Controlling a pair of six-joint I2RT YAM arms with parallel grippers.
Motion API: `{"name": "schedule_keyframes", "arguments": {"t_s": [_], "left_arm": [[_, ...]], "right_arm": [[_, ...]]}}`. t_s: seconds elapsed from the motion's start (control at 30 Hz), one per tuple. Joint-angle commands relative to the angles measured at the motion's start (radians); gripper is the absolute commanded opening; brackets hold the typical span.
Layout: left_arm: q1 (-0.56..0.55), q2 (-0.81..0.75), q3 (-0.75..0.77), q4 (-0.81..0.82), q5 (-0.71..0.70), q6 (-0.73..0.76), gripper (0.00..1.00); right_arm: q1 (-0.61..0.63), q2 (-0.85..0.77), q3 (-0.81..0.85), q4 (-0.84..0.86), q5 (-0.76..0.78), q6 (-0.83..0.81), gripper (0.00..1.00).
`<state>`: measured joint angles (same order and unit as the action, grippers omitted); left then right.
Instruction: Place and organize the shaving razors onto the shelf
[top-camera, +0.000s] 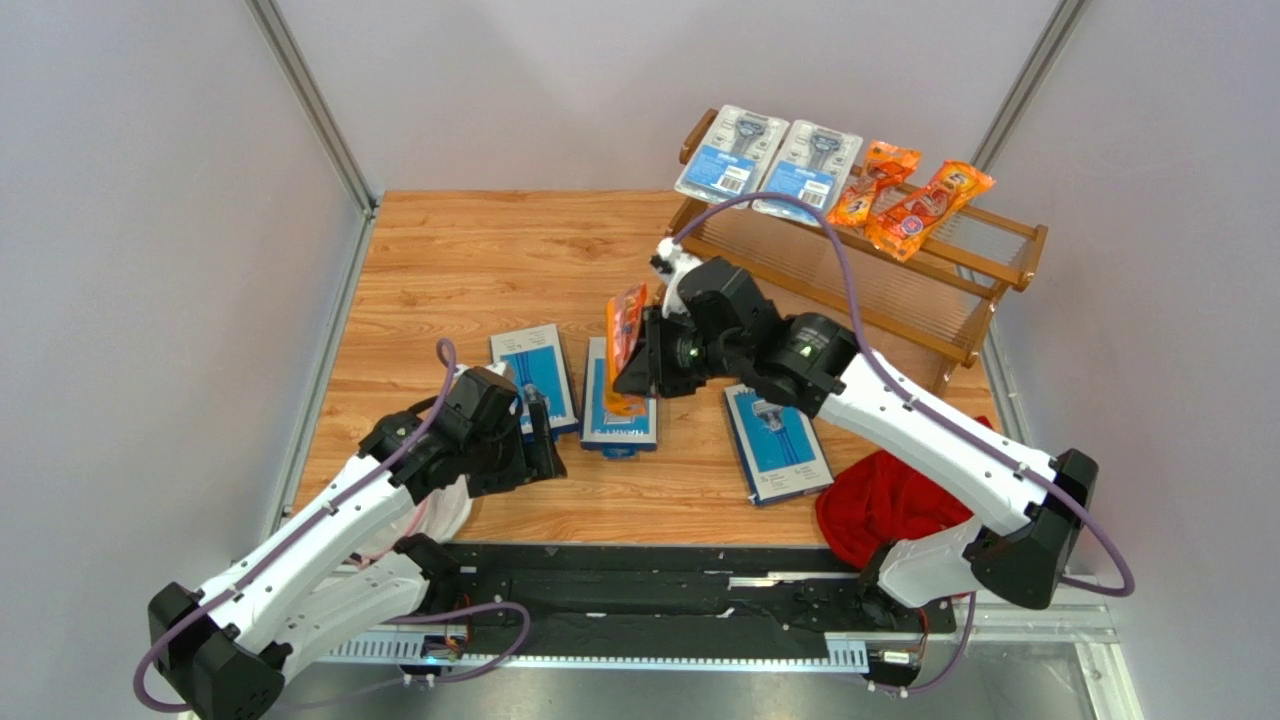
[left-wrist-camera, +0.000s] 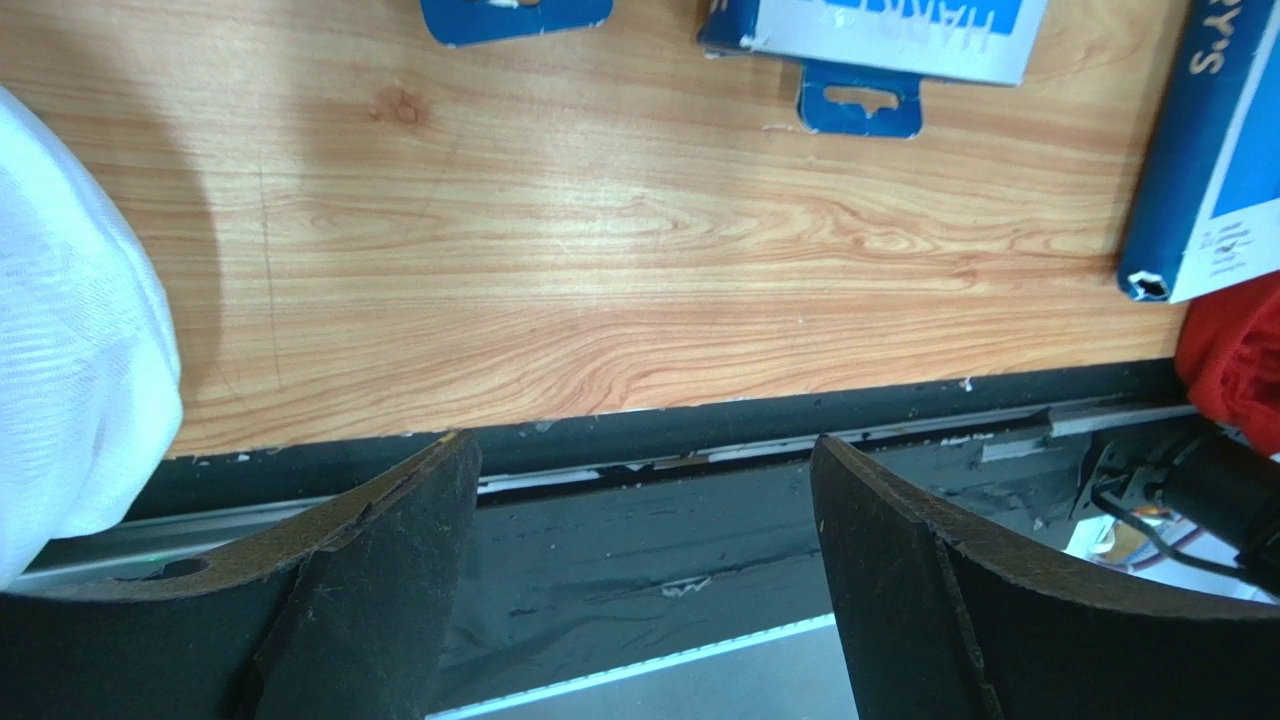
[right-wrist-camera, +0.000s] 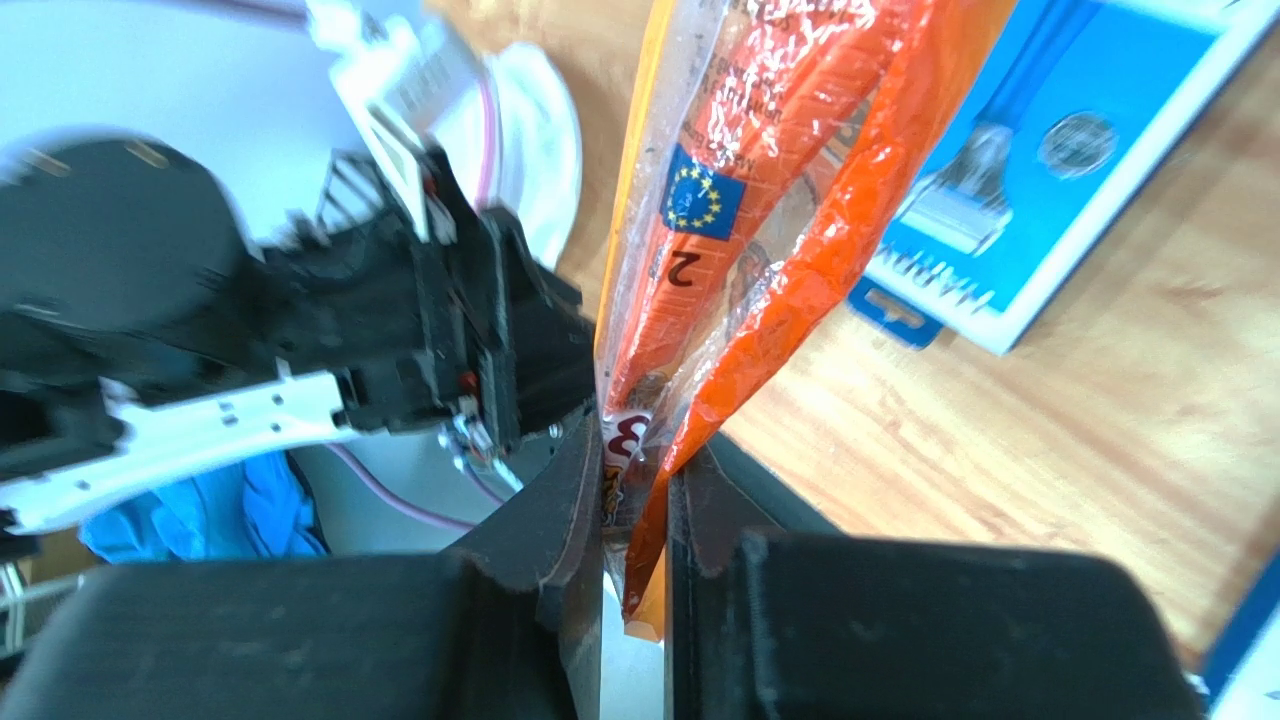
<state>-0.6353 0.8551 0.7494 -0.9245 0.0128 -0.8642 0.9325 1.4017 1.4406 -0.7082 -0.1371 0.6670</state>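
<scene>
The wooden shelf (top-camera: 902, 294) stands at the back right. Its top tier holds two clear blister packs (top-camera: 732, 152) (top-camera: 809, 162) and two orange bags (top-camera: 872, 183) (top-camera: 929, 207). My right gripper (top-camera: 643, 360) (right-wrist-camera: 634, 480) is shut on the end of another long orange razor bag (top-camera: 624, 327) (right-wrist-camera: 766, 195), which hangs above the table's middle. Three flat blue razor boxes (top-camera: 535, 375) (top-camera: 618, 402) (top-camera: 775, 443) lie on the wood. My left gripper (top-camera: 534, 446) (left-wrist-camera: 646, 495) hangs open and holds nothing, over the table's near edge beside the left box.
A red cloth (top-camera: 887, 503) (left-wrist-camera: 1240, 360) lies at the front right by the right arm's base. In the left wrist view, blue box edges (left-wrist-camera: 887, 30) (left-wrist-camera: 1210, 150) show past the fingers. The left arm's black wrist (right-wrist-camera: 301, 315) sits close to the right gripper.
</scene>
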Motion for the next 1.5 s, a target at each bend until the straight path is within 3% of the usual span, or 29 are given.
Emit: {"name": "schedule_keyframes", "arguments": {"t_s": [0.0,0.4,1.1,1.47], "left_arm": [[-0.006,-0.014,-0.031,0.064,0.042,0.008,0.89],[-0.004,-0.005,-0.056,0.084,0.059,0.019,0.89],[-0.004,0.028,-0.078,0.107,0.084,0.051,0.89],[-0.012,0.030,-0.093,0.122,0.108,0.053,0.89]], "right_arm": [[-0.113,-0.067,0.113,-0.051,-0.068,-0.062,0.00],[-0.423,-0.050,0.464,-0.321,-0.179,-0.185,0.00],[-1.115,-0.018,0.587,-0.444,-0.535,-0.236,0.00],[-1.232,0.052,0.647,-0.536,-0.394,-0.303,0.00]]}}
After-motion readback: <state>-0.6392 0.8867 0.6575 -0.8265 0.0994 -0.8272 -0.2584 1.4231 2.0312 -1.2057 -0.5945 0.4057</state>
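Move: The orange razor pack is already in the right fingers. The free right end of the top shelf lies about 15 cm ahead, 39 cm right and 5 cm above that hand. At much the same height, the right-hand orange pack lies some 18 cm ahead and 34 right, the other orange pack 22 ahead and 27 right, and the nearer blister pack 23 ahead and 19 right. From the left hand the free end is roughly 20 cm ahead, 52 right and 20 above. The orange razor pack, kept pinched by its end, is carried by the right arm about 31 cm to the right towards the right end of the top shelf, with some 15 cm of rise early on and roughly 13 cm forward, the swing then running almost level. The wrist turns clockwise by close to 40 degrees. The left hand, empty and open, sinks about 2.5 cm. ##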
